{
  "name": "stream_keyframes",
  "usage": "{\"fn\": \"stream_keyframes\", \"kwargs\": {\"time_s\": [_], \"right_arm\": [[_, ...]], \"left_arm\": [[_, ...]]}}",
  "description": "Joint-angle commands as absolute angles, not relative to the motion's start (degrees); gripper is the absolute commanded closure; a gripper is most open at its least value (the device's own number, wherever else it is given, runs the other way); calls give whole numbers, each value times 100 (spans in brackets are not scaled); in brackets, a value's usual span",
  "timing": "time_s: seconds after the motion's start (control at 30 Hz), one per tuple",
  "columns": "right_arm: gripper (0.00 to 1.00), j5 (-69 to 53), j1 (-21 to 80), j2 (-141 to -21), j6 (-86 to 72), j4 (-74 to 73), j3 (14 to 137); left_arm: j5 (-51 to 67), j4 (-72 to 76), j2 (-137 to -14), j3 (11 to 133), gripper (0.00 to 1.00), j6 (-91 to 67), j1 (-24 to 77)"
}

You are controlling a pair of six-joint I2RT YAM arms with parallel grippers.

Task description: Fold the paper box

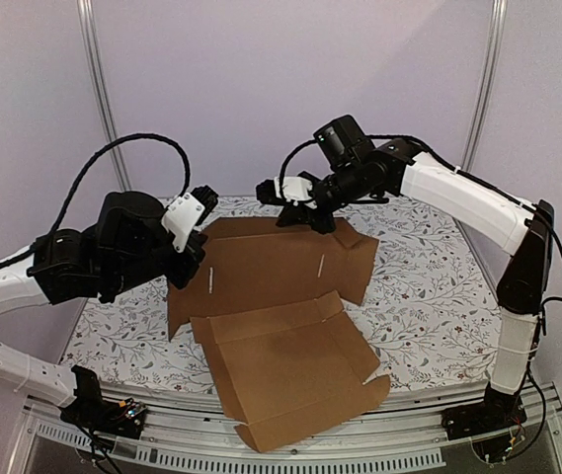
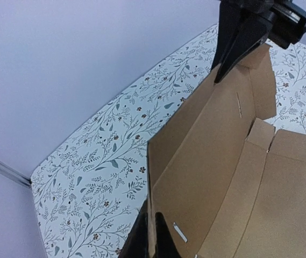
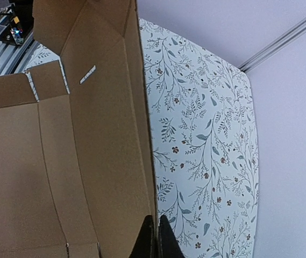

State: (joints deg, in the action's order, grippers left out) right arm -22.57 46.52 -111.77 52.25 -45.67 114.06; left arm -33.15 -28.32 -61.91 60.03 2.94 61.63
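The paper box (image 1: 271, 276) is a brown cardboard sheet lying on the floral table, its far panel raised upright. My left gripper (image 1: 195, 247) is shut on the left end of that raised panel; in the left wrist view its black fingertips (image 2: 166, 242) pinch the panel edge of the box (image 2: 222, 177). My right gripper (image 1: 305, 219) is shut on the panel's top edge near the middle; its fingertips (image 3: 166, 239) clamp the thin edge of the box (image 3: 61, 161). The right gripper (image 2: 239, 48) also shows at the top of the left wrist view.
The floral tablecloth (image 1: 419, 286) covers the table. The box's near flap (image 1: 300, 415) overhangs the front rail (image 1: 261, 454). Metal frame posts (image 1: 98, 89) stand against the back wall. Both arm bases sit at the near corners.
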Motion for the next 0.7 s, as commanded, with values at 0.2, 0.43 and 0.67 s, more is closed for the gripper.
{"fn": "stream_keyframes", "kwargs": {"time_s": [0.2, 0.43, 0.67], "right_arm": [[100, -1315, 4811, -11088, 4865, -4427, 11522], [100, -433, 4815, -10937, 4175, -4354, 11449], [100, 180, 4875, -10675, 3661, -3934, 10709]], "left_arm": [[-3630, -2533, -6024, 5793, 43, 134, 6243], [-3524, -2476, -5820, 5789, 16, -225, 6185], [-2590, -1954, -5496, 5517, 9, -1061, 5820]]}}
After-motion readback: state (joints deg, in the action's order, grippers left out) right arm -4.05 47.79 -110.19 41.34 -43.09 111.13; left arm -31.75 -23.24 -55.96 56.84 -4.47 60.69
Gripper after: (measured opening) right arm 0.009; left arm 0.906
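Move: The left fingers still pinch the left end of the raised panel's top edge; that panel's middle lies about 15 cm to the right, 3 cm ahead and 9 cm below. The right fingers are already shut on the same edge, the panel's middle being about 3 cm left, 4 cm back and 9 cm below them. The flat panel's middle is some 17 cm back and 1 cm left of the right hand, 22 cm below. Clockwise and outward, the right hand swings its pinched grip on the raised panel's edge: about 4 cm forward with some 2 cm to the right, turning roughly 20 degrees, fingers kept shut. The left fingers spread nearly fully and let go of the panel's left end; that hand then lifts about 2 cm and eases slightly left, rolling its left side down. ##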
